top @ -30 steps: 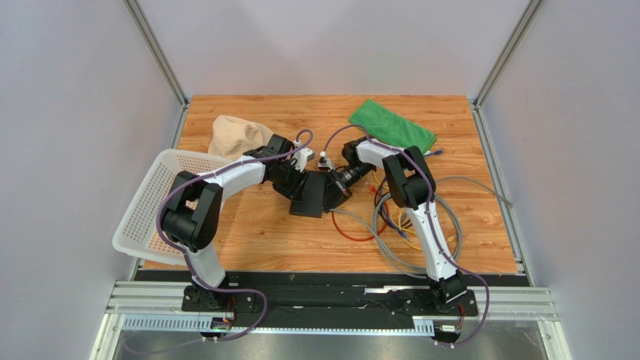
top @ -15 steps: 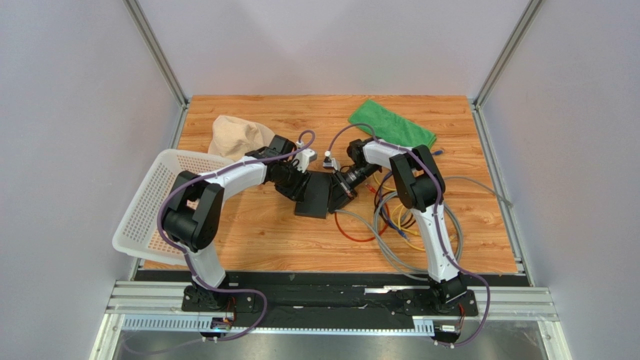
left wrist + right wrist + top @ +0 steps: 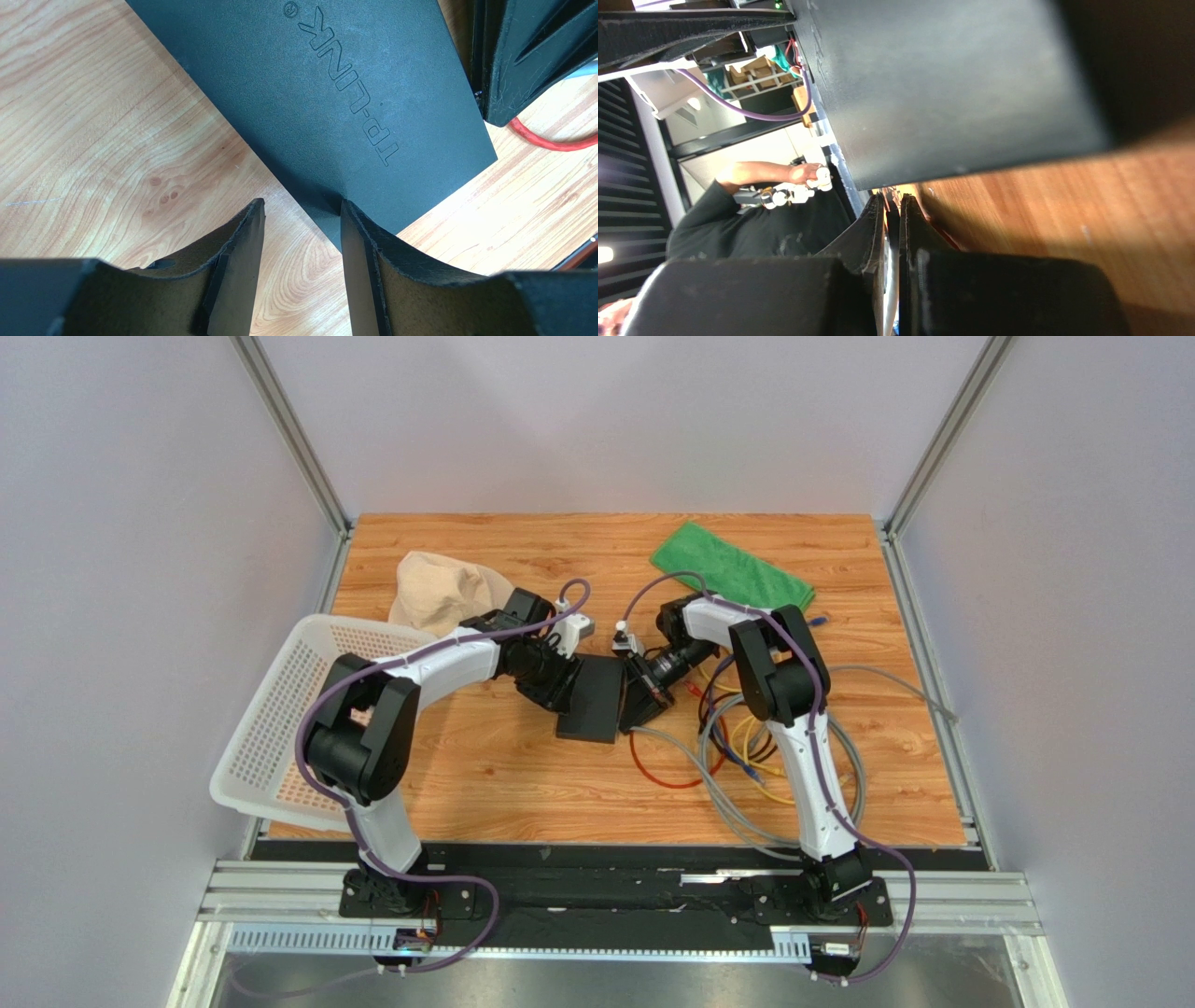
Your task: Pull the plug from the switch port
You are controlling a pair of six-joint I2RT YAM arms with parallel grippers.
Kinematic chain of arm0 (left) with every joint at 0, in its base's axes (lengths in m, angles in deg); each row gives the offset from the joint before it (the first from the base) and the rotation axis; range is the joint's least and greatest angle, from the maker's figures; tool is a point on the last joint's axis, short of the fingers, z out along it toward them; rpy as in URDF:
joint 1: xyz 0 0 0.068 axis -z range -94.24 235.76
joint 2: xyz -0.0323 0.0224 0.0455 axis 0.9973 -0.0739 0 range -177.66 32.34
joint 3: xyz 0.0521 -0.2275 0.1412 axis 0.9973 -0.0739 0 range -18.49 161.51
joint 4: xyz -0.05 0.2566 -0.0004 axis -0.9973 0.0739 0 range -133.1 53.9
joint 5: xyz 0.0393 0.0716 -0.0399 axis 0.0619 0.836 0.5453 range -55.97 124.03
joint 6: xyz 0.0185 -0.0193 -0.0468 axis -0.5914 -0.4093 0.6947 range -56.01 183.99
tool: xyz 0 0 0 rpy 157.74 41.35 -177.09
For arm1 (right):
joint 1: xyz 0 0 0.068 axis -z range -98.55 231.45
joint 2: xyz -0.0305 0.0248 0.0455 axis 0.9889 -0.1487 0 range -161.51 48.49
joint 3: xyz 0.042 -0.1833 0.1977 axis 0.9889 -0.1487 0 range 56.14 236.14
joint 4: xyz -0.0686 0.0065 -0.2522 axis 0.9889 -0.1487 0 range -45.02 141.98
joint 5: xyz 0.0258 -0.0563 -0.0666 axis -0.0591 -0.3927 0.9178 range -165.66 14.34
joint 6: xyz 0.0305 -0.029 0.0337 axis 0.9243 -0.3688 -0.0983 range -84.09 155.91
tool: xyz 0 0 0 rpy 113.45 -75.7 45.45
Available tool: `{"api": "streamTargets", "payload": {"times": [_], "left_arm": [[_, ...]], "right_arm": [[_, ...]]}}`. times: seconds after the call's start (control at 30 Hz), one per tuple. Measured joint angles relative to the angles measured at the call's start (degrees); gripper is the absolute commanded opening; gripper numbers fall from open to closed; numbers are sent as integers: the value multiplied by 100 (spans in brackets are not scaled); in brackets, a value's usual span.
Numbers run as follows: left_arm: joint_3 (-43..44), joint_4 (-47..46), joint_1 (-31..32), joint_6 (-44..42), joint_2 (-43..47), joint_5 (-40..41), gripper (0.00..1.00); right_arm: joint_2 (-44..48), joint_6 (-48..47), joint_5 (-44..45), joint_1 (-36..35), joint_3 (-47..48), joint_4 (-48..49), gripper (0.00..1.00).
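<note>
The switch (image 3: 592, 700) is a flat matte-black box lying mid-table; its embossed top (image 3: 337, 91) fills the left wrist view. My left gripper (image 3: 560, 678) stands open at its left corner (image 3: 302, 206): one fingertip (image 3: 351, 213) rests over the switch's edge, the other over bare wood. My right gripper (image 3: 645, 686) is on the switch's right side, and its dark fingers (image 3: 519, 56) show in the left wrist view. In its own view the jaws (image 3: 892, 199) are shut on a thin pale cable just under the switch (image 3: 948, 84). The plug is hidden by the fingertips.
A red cable (image 3: 554, 142) runs beside the switch into a tangle of grey, yellow and red cables (image 3: 758, 756) at the right. A green cloth (image 3: 732, 570) lies at the back right, a beige cloth (image 3: 442, 588) at the back left, and a white basket (image 3: 288, 714) hangs over the left edge.
The right gripper has drawn a little to the right and its arm has swung outward. The switch has slid slightly right with it, the left gripper staying on its corner.
</note>
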Motion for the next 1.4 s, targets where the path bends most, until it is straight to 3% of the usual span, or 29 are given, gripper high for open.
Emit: {"api": "streamTargets", "payload": {"times": [0.1, 0.23, 0.33, 0.37, 0.4, 0.83, 1.2, 1.3, 1.33, 1.4], "left_arm": [[37, 31, 20, -52, 0, 83, 56], [140, 87, 70, -133, 109, 702, 51], [321, 225, 68, -162, 273, 837, 23], [402, 238, 61, -164, 308, 813, 7], [485, 234, 57, -168, 337, 758, 0], [352, 236, 140, -50, -94, 297, 0], [415, 133, 155, -63, -186, 151, 0], [415, 131, 160, -66, -188, 142, 0], [415, 131, 162, -68, -188, 142, 0], [415, 127, 162, -72, -192, 125, 0]], "right_arm": [[-11, 85, 9, 4, 17, -28, 0], [-24, 142, 74, -15, 96, -87, 0], [-116, 186, 188, -48, 313, -267, 0], [-151, 199, 212, -55, 398, -313, 1], [-186, 221, 238, -59, 479, -350, 1], [-575, 280, 160, -227, 1211, -601, 3], [-374, 306, 225, -245, 831, -400, 6], [-299, 282, 260, -214, 684, -424, 25], [-297, 160, 348, -199, 675, -439, 46], [-293, 190, 341, -192, 695, -485, 55]]}}
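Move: The switch's middle is about 4 cm ahead and 4 cm to the right of the left hand, some 2 cm below it; that hand's parted fingers stand over the left edge by the near corner. The plug in the switch's right side is about 9 cm to the left hand's right and 1 cm nearer. It sits at the right hand's shut tips, barely 1 cm to their left, with the switch's middle 5 cm ahead and 5 cm left. The red cable's loop lies some 5 cm back and 5 cm right of the right hand. The switch's near-left part gets a new hold: the left hand lifts about 4.5 cm up and forward, shuts its fingers in the air, then comes down to set the closed tips on the switch's top and eases 1 cm right. The right hand, pinching at the plug, shifts about 2 cm left and slightly forward, draws back a little, then opens partway around the grey cable. ##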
